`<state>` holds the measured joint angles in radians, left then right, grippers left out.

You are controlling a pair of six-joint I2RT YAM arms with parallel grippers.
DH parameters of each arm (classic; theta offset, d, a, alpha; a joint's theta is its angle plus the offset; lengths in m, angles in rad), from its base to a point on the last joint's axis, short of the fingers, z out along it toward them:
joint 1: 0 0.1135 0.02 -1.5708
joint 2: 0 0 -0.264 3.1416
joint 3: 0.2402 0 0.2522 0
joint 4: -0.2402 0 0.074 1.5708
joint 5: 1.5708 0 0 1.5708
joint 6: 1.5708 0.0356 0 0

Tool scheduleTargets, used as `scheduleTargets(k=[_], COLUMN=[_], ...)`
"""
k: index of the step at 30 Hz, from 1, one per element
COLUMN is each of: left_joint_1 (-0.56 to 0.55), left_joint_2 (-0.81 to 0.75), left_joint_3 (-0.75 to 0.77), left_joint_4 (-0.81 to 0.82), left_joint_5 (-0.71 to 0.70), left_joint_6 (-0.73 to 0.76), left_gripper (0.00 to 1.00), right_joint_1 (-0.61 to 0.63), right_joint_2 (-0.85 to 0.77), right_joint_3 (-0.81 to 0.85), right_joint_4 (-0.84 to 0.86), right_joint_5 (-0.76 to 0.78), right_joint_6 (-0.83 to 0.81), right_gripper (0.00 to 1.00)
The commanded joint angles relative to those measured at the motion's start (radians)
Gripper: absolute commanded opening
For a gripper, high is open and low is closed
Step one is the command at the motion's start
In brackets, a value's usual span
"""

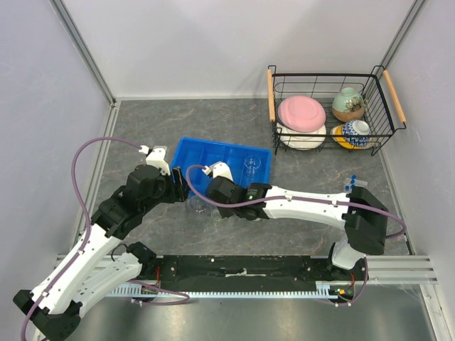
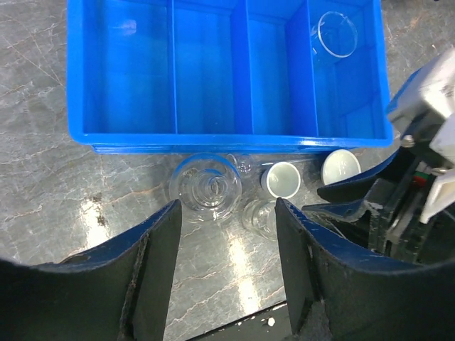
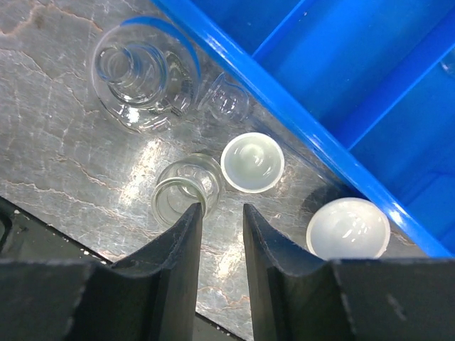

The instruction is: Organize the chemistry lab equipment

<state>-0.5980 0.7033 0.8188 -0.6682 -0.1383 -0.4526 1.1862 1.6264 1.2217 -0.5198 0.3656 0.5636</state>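
Just outside the near wall of the blue tray (image 2: 227,138) stand a clear glass flask (image 2: 205,186), a small beaker (image 2: 257,214), a smaller glass (image 2: 244,167) and two white dishes (image 2: 282,179) (image 2: 340,167). Another beaker (image 2: 334,35) sits in the tray's right compartment. My left gripper (image 2: 227,209) hovers open on the near side of the flask and small beaker, with nothing held between its fingers. My right gripper (image 3: 222,209) is open a little, also holding nothing. Its left fingertip (image 3: 193,213) overlaps the rim of the small beaker (image 3: 186,188), near a dish (image 3: 252,162).
A wire basket (image 1: 330,131) at the back right holds a pink plate (image 1: 301,111) and patterned bowls (image 1: 348,103). Blue-capped tubes (image 1: 351,183) show beside the right arm. The two grippers crowd together at the tray's near edge (image 1: 213,181). Grey walls bound the table.
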Motion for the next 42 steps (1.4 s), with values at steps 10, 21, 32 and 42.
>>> scheduleTargets(k=[10, 21, 32, 42], left_joint_1=[-0.002, -0.002, -0.002, -0.002], left_joint_2=[-0.014, -0.014, -0.008, -0.004], left_joint_3=[0.013, 0.013, 0.013, 0.016], left_joint_4=[-0.002, -0.002, -0.002, -0.001], left_joint_5=[-0.035, -0.037, -0.034, -0.030], left_joint_6=[-0.017, -0.015, -0.015, -0.012], left_gripper=[0.63, 0.63, 0.63, 0.63], right_joint_1=[0.024, 0.029, 0.027, 0.027], right_joint_2=[0.061, 0.076, 0.098, 0.107], right_joint_3=[0.019, -0.014, -0.028, -0.039], right_joint_4=[0.069, 0.099, 0.112, 0.119], right_joint_5=[-0.024, -0.039, -0.048, -0.062], right_joint_6=[0.032, 0.042, 0.044, 0.055], right_gripper=[0.40, 0.39, 0.33, 0.00])
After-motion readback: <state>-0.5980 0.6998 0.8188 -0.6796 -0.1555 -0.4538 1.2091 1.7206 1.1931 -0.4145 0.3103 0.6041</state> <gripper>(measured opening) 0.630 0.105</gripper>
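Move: The small glass beaker stands about 3 cm to the left of my right hand, 2 cm back and some 6 cm below. The white cup is roughly 2 cm ahead of this hand, level sideways, the white bowl 1 cm ahead and 8 cm to the right, the large beaker 1 cm ahead and 9 cm to the left. From my left hand the small beaker is about 7 cm to the right, 4 cm back and 14 cm lower. Down onto the rim of the small glass beaker: I sink my right hand about 4 cm while easing some 2 cm left and a little back, away from the white cup, fingers part-open all the way. Near the bottom I close them to a narrow gap, pinching the beaker's wall at its forward-right side. ##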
